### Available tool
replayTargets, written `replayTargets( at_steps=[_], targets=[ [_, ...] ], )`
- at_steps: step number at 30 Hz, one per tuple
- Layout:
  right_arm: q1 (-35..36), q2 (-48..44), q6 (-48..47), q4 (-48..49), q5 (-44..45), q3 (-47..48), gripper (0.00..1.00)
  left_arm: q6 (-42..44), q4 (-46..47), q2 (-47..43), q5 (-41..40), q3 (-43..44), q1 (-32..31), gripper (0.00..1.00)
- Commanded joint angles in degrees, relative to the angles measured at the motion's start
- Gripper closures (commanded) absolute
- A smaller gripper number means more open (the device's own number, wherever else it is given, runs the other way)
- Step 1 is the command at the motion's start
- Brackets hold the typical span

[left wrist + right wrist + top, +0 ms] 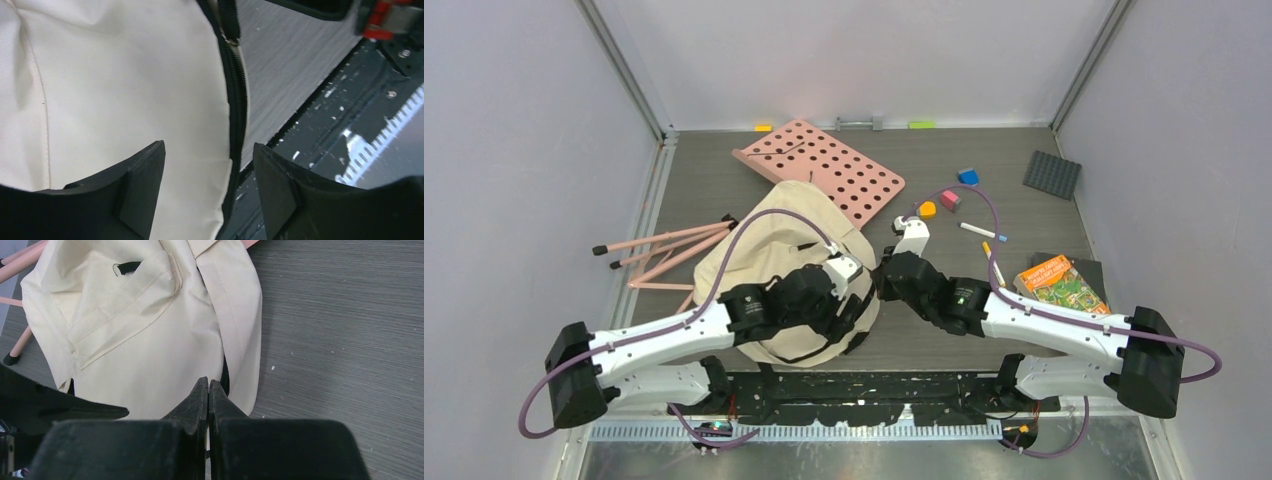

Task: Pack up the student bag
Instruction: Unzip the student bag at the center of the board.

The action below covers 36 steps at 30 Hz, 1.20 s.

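Observation:
The student bag [789,225] is a cream fabric backpack lying left of the table's middle, with its near end under both wrists. My left gripper [852,300] hangs over the bag's near right edge. In the left wrist view its jaws [207,155] stand apart, with the cream fabric [125,90] and the black zipper [239,100] running between them, neither finger touching. My right gripper [882,283] sits at the bag's right side. In the right wrist view its fingertips [208,383] are pressed together just over the bag's edge [240,340]; whether they pinch anything is hidden.
A pink perforated board [844,170] lies behind the bag, and pink rods [659,245] lie to its left. On the right are an orange book [1061,283], a dark grey plate [1052,174], small coloured blocks [968,177] and a marker [982,232]. A black rail [874,385] runs along the front.

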Motion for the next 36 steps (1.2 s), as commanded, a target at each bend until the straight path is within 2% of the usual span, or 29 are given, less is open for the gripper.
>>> replayTargets(
  at_steps=[1, 5, 14, 16, 20, 23, 26, 36],
  targets=[
    [0.2, -0.9, 1.4, 1.8, 1.9, 0.4, 0.99, -1.4, 4.7, 3.3, -5.6, 2.8, -0.5, 0.34],
    [0.2, -1.5, 1.5, 1.5, 2.3, 0.1, 0.99, -1.6, 6.8, 5.2, -6.3, 3.1, -1.1, 0.37],
    [0.2, -1.8, 1.5, 0.5, 4.0, -0.2, 0.99, -3.8, 10.9, 6.2, -4.1, 0.3, -1.5, 0.57],
    [0.2, -1.5, 1.5, 0.5, 4.2, -0.2, 0.99, -3.9, 11.1, 6.0, -3.9, -0.2, -1.5, 0.65],
    [0.2, -1.1, 1.4, 0.5, 4.4, 0.1, 0.99, -4.1, 11.1, 5.1, -4.0, -1.3, -1.5, 0.74],
    [0.2, -0.9, 1.2, 0.3, 4.8, 0.4, 0.99, -4.7, 11.1, 4.5, -4.9, -2.3, -1.6, 0.85],
    [0.2, -0.9, 0.9, -0.1, 5.4, 0.8, 0.99, -5.0, 11.4, 3.7, -5.1, -3.3, -1.6, 1.0],
    [-2.4, 0.4, -3.9, -0.5, 9.4, 2.2, 0.99, -3.5, 7.8, 0.7, -1.9, -4.8, -1.6, 1.0]
  ],
)
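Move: The zip edge of the student bag that my left hand goes for lies right at my open fingers, about 1 cm ahead, 2 cm right and 3 cm below. The zip slider is about 6 cm ahead and 4 cm right of my left hand. The pocket's black tab is some 16 cm ahead, 9 cm left of my left hand. From my right hand, holding the pull tab, the slider lies 2 cm back, 2 cm left and 3 cm below; the yellow block about 16 cm ahead, 11 cm right. I ease my left hand down and to the right, about 2 cm each way and slightly forward, and close its open fingers to pinch the bag's edge beside the zip, then draw back a little to the left. My right hand keeps the pull tab pinched and draws it forward and to the right, away from my left hand, about 2 cm, quickening at the end. ##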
